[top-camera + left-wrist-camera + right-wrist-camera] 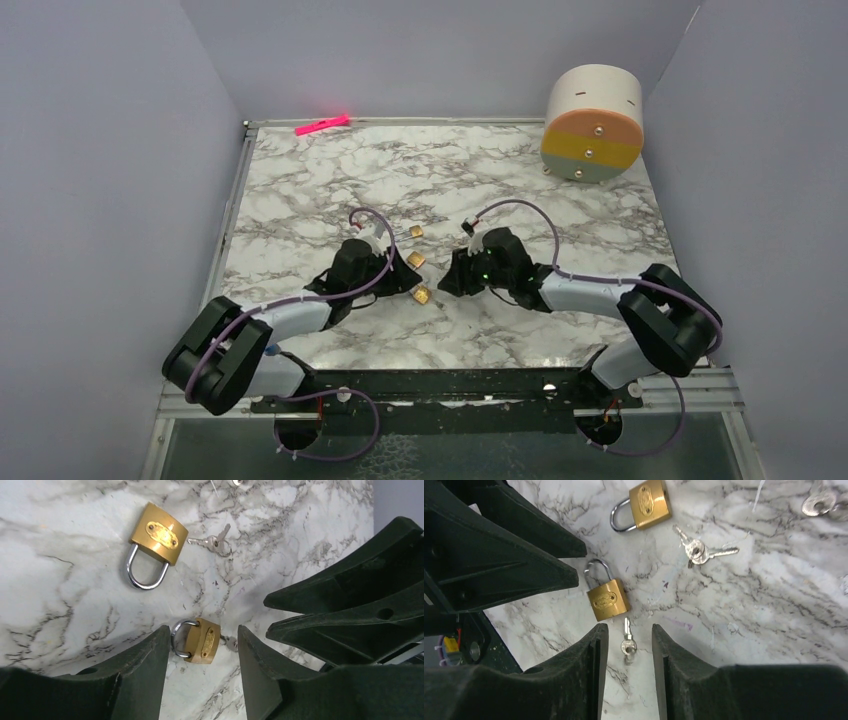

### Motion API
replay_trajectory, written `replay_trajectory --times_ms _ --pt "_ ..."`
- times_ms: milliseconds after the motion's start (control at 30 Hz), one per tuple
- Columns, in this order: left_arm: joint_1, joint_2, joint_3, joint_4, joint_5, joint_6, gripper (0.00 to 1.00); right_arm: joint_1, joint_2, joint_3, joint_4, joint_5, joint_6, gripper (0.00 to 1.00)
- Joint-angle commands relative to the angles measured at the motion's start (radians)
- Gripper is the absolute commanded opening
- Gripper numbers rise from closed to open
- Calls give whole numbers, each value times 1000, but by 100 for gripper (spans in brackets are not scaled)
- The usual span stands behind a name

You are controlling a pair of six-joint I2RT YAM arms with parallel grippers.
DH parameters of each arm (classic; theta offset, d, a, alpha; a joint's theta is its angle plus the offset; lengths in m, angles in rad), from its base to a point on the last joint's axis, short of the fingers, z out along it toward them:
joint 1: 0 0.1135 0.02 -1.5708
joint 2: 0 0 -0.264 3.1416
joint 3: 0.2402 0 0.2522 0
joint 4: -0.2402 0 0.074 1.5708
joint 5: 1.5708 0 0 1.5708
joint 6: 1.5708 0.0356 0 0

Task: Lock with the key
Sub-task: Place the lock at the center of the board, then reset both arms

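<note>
A small brass padlock lies flat on the marble between the fingers of my left gripper, which is open and touches nothing. Both legs of its shackle look seated in the body. The key, thin and silver, lies flat on the table between the fingers of my right gripper, also open. The key's tip points at the bottom corner of the same padlock. Part of the key shows beside the lock's base. From above, the left gripper and right gripper face each other across this padlock.
Two more brass padlocks lie just beyond. A ringed pair of keys lies near the farther padlock, and more keys lie farther off. A round striped drum stands back right, a pink marker at the back edge.
</note>
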Motion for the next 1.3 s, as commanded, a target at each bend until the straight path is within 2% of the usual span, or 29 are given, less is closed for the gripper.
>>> replay_trajectory --times_ms 0,233,300,333,367,500,533,567,867,1267 --pt "-6 -99 73 -163 -159 130 54 6 -32 44 -43 106 -44 44" --pt "-5 -271 103 -293 -354 214 59 2 -46 57 -11 177 -75 56" --pt "-4 -306 114 -315 -392 235 62 2 -60 70 -23 225 -74 74" --pt "-4 -319 120 -323 -407 247 64 2 -75 71 -22 244 -75 92" --pt "-2 -333 127 -329 -420 260 67 1 -91 69 -16 277 -76 99" --pt "10 -338 169 -340 -438 339 79 2 -137 81 -31 413 -66 100" --pt "16 -333 181 -341 -444 356 91 1 -143 83 -29 419 -75 100" --pt "24 -326 192 -343 -450 373 98 1 -144 88 -29 432 -88 100" --pt "159 -341 253 -361 -427 410 98 1 -158 170 -109 547 -101 100" --pt "180 -359 235 -342 -420 399 98 1 -145 166 -114 541 -111 100"
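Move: The just-released near lock lies about 2 cm back, 1 cm right and 4 cm below the left hand; from the right hand it is some 4 cm left, level ahead, also 4 cm below. From the left hand, the middle lock is about 5 cm ahead and 1 cm left, the far lock 12 cm ahead and 2 cm left. A small key lies some 2 cm back and 1 cm left of the right hand. Up and apart, both empty hands back off from the near lock: the left rises about 12 cm, going as far left and somewhat forward, while the right goes some 9 cm up and forward, drifting right. The half-open fingers spread fully, and both wrists lift and swing the fingertips round to point mostly forward; they then hold still. ##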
